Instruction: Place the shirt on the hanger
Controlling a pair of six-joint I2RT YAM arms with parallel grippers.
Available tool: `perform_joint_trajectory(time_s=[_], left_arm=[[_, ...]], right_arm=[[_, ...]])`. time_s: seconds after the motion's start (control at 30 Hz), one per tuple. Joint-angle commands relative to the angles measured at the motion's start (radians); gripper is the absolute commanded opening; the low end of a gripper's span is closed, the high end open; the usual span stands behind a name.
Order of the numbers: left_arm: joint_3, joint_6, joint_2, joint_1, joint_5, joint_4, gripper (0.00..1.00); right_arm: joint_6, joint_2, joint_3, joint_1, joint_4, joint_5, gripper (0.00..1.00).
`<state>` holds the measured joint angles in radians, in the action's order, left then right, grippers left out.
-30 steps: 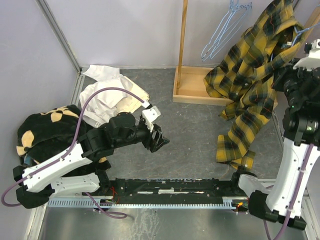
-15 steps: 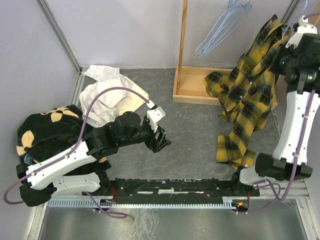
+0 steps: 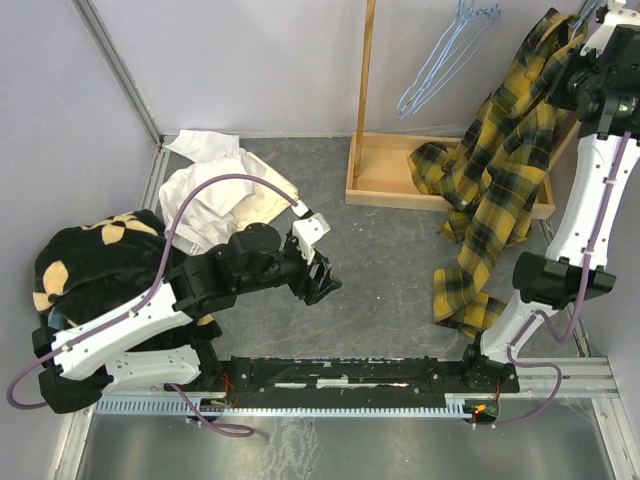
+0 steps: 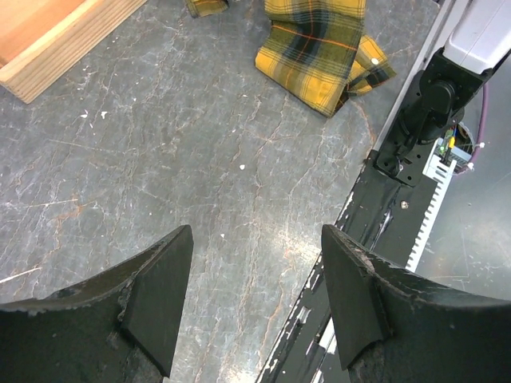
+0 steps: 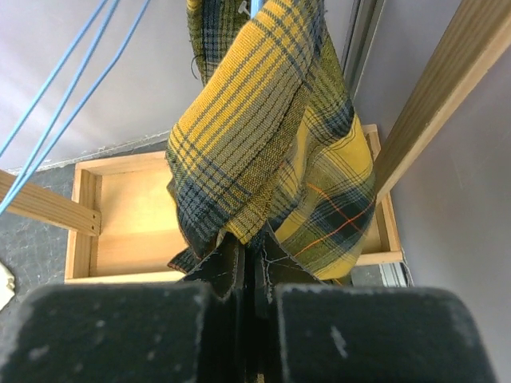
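Note:
The yellow and black plaid shirt (image 3: 490,170) hangs from the top right corner down to the floor, its lower end (image 4: 319,48) crumpled on the grey surface. My right gripper (image 3: 582,35) is raised high and shut on a fold of the shirt (image 5: 263,120); its fingertips (image 5: 251,247) pinch the cloth. Light-blue wire hangers (image 3: 440,60) hang from the rack left of the shirt, and their wires (image 5: 56,80) cross the right wrist view. My left gripper (image 3: 320,280) hovers well above bare floor, open and empty (image 4: 255,231).
A wooden rack with a tray base (image 3: 400,180) and an upright post (image 3: 366,70) stands at the back. A white garment (image 3: 215,195) and a black fleece with tan patches (image 3: 90,260) lie at the left. A black rail (image 3: 340,375) runs along the near edge.
My right arm has sunk a little and swung towards the back, still holding the shirt. The hangers have swayed a little. The left arm has barely shifted.

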<state>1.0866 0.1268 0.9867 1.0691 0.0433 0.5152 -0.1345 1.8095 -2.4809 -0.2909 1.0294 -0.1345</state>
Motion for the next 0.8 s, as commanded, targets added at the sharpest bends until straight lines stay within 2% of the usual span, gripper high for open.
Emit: perform_joint_trajectory(time_s=[0.0,0.1,0.37,0.6,0.77], left_arm=[[0.01,0.027,-0.028,0.006,-0.019,-0.025,0.72],[0.01,0.03,-0.024,0.005,-0.016,-0.02,0.72],[0.009,0.042,-0.017,0.005,-0.013,-0.018,0.72],[0.017,0.032,0.007,0.004,-0.011,-0.02,0.72],[0.022,0.021,0.035,0.003,-0.006,-0.022,0.71]], right_arm=[[0.004,0.058,-0.08,-0.009,-0.154,-0.016,0.0],[0.002,0.111,-0.149,-0.02,-0.174,-0.014,0.0],[-0.01,0.184,-0.166,-0.025,-0.211,-0.027,0.0],[-0.006,0.229,-0.122,-0.024,-0.173,-0.045,0.0],[0.001,0.205,-0.012,-0.024,-0.16,-0.048,0.01]])
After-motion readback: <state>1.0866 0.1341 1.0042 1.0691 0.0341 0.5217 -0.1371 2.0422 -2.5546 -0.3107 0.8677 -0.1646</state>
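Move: The right hand already grips the shirt on its hanger; the rack's rail, out of view, should cross about 12 cm ahead, level with the hand left to right and 12 cm higher. The blue hangers hang some 17 cm to its left and 10 cm ahead; the right post is about 10 cm right, 5 cm ahead. From the idle left hand, that stretch of rail is roughly 42 cm ahead, 40 cm right and 28 cm up. Keeping its grip on the shirt and hanger, the right hand reaches forward about 8 cm, sinking about 5 cm. ##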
